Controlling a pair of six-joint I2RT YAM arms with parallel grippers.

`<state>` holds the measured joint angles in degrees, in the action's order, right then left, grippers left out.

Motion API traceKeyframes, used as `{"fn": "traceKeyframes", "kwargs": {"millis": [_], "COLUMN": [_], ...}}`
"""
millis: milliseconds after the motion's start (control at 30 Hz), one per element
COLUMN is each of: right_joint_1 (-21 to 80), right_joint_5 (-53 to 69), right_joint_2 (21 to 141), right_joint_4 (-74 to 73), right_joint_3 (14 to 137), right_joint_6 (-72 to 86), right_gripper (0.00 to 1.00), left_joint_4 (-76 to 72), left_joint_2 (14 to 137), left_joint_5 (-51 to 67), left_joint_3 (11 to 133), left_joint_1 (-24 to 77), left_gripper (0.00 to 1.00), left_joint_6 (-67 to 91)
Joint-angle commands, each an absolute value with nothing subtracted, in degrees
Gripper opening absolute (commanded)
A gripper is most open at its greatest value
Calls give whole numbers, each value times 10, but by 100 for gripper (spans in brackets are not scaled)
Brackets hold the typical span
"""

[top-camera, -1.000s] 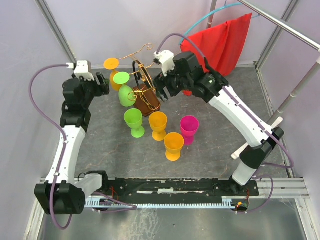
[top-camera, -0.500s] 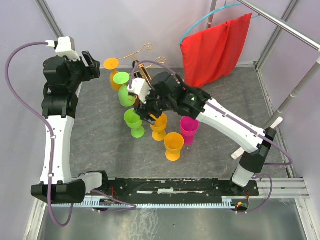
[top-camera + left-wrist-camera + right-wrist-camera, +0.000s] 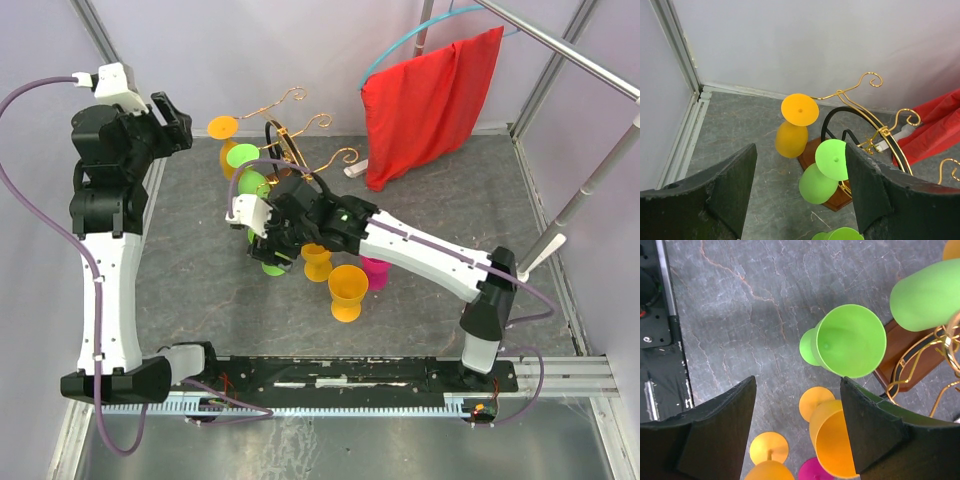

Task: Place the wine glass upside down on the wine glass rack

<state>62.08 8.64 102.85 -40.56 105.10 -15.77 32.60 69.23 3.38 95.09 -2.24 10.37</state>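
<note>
The wine glass rack (image 3: 291, 135) is gold wire on a brown base (image 3: 839, 202). An orange glass (image 3: 799, 110) and a green glass (image 3: 832, 159) hang upside down on it. Upright on the table are a green wine glass (image 3: 850, 340), two orange ones (image 3: 835, 440) (image 3: 347, 290) and a magenta one (image 3: 376, 270). My right gripper (image 3: 797, 382) hovers open over this group, the green glass just ahead of its fingers and nothing held. My left gripper (image 3: 800, 165) is open and empty, raised at the far left (image 3: 178, 118), looking down at the rack.
A red cloth (image 3: 430, 95) hangs on a blue hoop at the back right. Slanted metal poles (image 3: 590, 180) stand on the right. Walls close in behind and to the left. My right arm (image 3: 420, 250) stretches across the table's middle.
My right arm has swung from the rack leftward and down over the upright green glass, its jaws narrowing slightly. The left arm has lifted and drawn back toward the far left corner.
</note>
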Motion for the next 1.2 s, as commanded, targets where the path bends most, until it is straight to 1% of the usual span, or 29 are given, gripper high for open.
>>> {"fn": "traceKeyframes", "kwargs": {"millis": [0,367,533,700,867,1167], "right_joint_1": [629,637,638,638,639,638], "right_joint_5": [68,25,10,2,-1,-11], "right_joint_2": [1055,1119,1136,1145,1147,1143], "right_joint_4": [-368,-352,-339,-337,-348,-352], "right_joint_3": [1056,1084,1084,1077,1076,1064], "right_joint_6": [-186,-210,-216,-221,-226,-225], "right_gripper": [76,76,72,63,51,20], "left_joint_4": [332,335,335,332,324,310], "left_joint_2": [673,666,671,672,675,672], "left_joint_5": [26,17,18,18,23,21], "left_joint_3": [979,981,980,977,975,960], "left_joint_1": [-26,-25,-25,-25,-25,-25], "left_gripper": [78,78,78,78,79,79], "left_joint_6": [126,121,125,127,132,139]}}
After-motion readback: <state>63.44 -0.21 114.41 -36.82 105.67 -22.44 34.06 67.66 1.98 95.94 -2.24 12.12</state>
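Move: The right hand goes for the standing green glass, whose middle is about 6 cm ahead, 4 cm left and 13 cm below it. The neighbouring orange glass is about 10 cm to the green one's right and 1 cm nearer the base. The hung green glass is some 9 cm beyond the standing one and 4 cm left of it. From the left hand, the standing green glass lies about 8 cm back, 19 cm right and 34 cm below. Right hand sinks about 8 cm, easing forward, then mostly closes its fingers astride the standing green glass's near rim. ##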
